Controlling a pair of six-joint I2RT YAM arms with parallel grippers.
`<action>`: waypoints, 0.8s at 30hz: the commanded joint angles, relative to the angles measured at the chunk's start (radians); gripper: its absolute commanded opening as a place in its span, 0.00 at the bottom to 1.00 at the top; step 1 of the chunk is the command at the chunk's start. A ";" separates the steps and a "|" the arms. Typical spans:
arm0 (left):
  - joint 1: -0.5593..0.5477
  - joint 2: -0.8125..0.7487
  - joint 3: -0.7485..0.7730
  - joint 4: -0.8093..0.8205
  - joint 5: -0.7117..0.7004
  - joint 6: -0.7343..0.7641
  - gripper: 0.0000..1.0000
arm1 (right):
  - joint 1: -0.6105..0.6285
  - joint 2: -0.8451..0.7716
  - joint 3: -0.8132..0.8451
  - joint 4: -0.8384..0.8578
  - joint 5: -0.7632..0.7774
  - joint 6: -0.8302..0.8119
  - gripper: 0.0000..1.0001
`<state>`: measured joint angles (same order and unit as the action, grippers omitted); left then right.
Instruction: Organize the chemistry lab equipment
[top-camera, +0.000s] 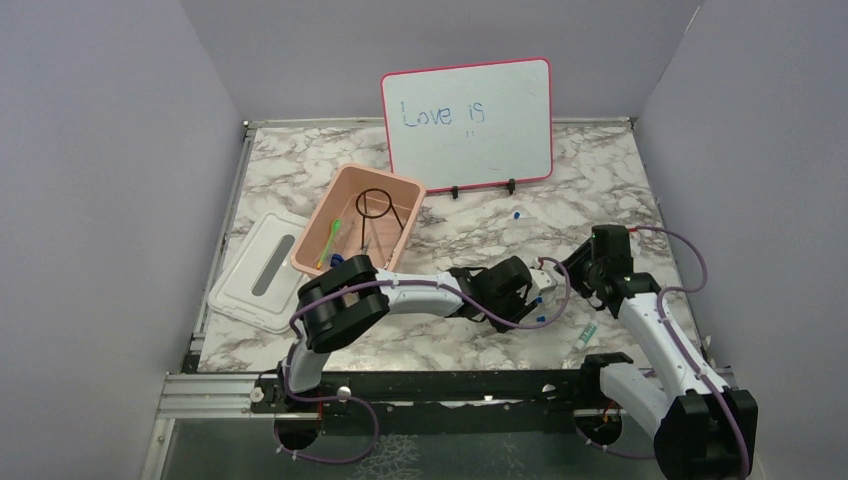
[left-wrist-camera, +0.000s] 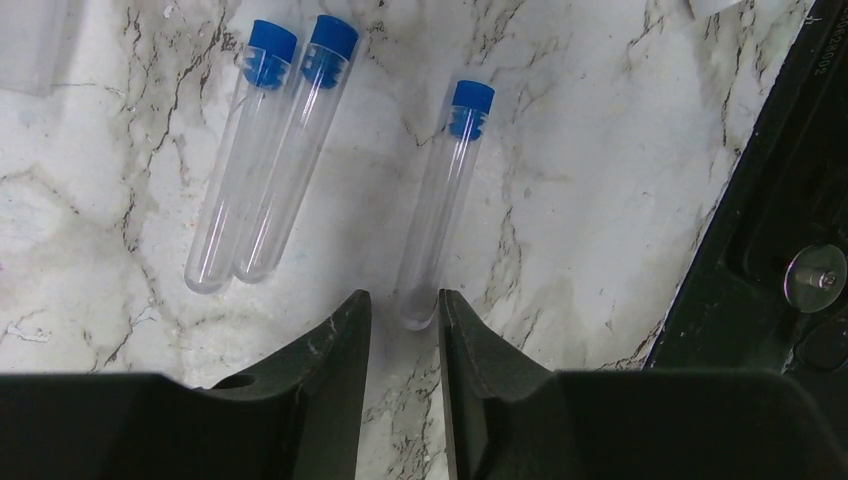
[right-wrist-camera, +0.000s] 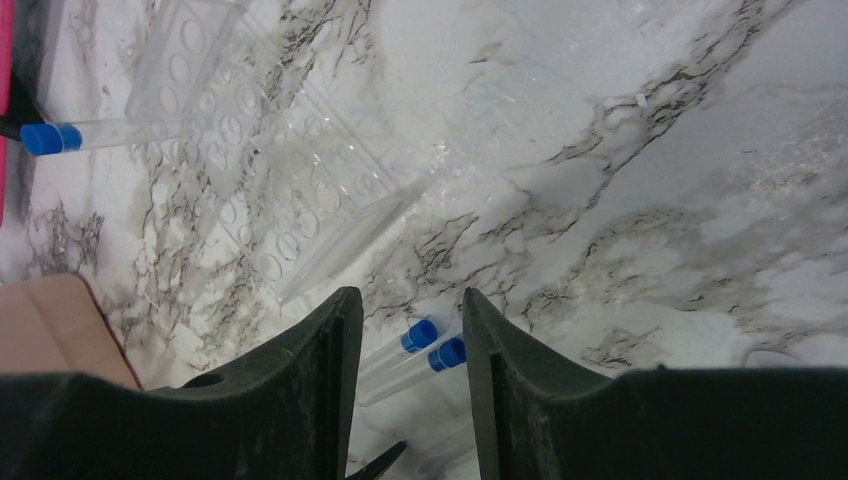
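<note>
Three clear tubes with blue caps lie on the marble in the left wrist view: a pair side by side (left-wrist-camera: 258, 150) and a single one (left-wrist-camera: 443, 200). My left gripper (left-wrist-camera: 403, 295) is narrowly open, and the single tube's rounded end sits just between its fingertips, untouched. My right gripper (right-wrist-camera: 405, 292) hovers open and empty over two capped tubes (right-wrist-camera: 415, 352). In the top view the left gripper (top-camera: 543, 288) and the right gripper (top-camera: 572, 262) are close together at centre right. The black ring stand (top-camera: 377, 207) and the green-handled tool (top-camera: 330, 243) lie in the pink tub (top-camera: 402, 232).
The tub's white lid (top-camera: 256, 270) lies to the left of the tub. The pink-framed whiteboard (top-camera: 466, 122) stands at the back. A clear tube rack (right-wrist-camera: 250, 190) lies flat beside another capped tube (right-wrist-camera: 75, 135). A small green-marked item (top-camera: 588, 331) lies near the right arm.
</note>
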<state>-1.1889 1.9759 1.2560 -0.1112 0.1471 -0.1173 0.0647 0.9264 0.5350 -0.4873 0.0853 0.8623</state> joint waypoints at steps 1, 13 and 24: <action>-0.011 0.027 0.016 0.024 0.040 0.025 0.32 | -0.040 0.024 -0.016 0.023 0.003 -0.018 0.46; -0.050 0.087 0.071 0.001 0.006 0.098 0.20 | -0.090 0.044 -0.032 0.050 -0.059 -0.032 0.46; -0.054 -0.044 -0.017 0.023 -0.057 0.096 0.00 | -0.098 0.040 -0.017 0.045 -0.199 -0.118 0.46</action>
<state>-1.2373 2.0243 1.3079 -0.0849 0.1375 -0.0261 -0.0277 0.9707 0.5110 -0.4610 -0.0132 0.8097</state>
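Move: The test tube that the left hand is closing in on lies crosswise, its rounded end just under the fingertips and its middle about 4 cm to the right, level fore and aft and 1 cm below. Two more capped tubes lie side by side about 6 cm farther forward than it, some 3 cm right of the hand; the green-and-white box is roughly 19 cm right of the hand and 5 cm back. From the right hand the target tube is some 10 cm left, 8 cm back and 5 cm below. Keeping low over the table, the left hand slides about 2.5 cm to the right and 1 cm back along the single tube, from its rounded end towards the blue cap, turning some 5 degrees clockwise while its part-open fingers close and pinch the tube's clear body near the rounded end. Meanwhile the empty right hand, its fingers staying half open, sinks about 1.5 cm and shifts 1.5 cm right before easing partly back left, touching nothing. ##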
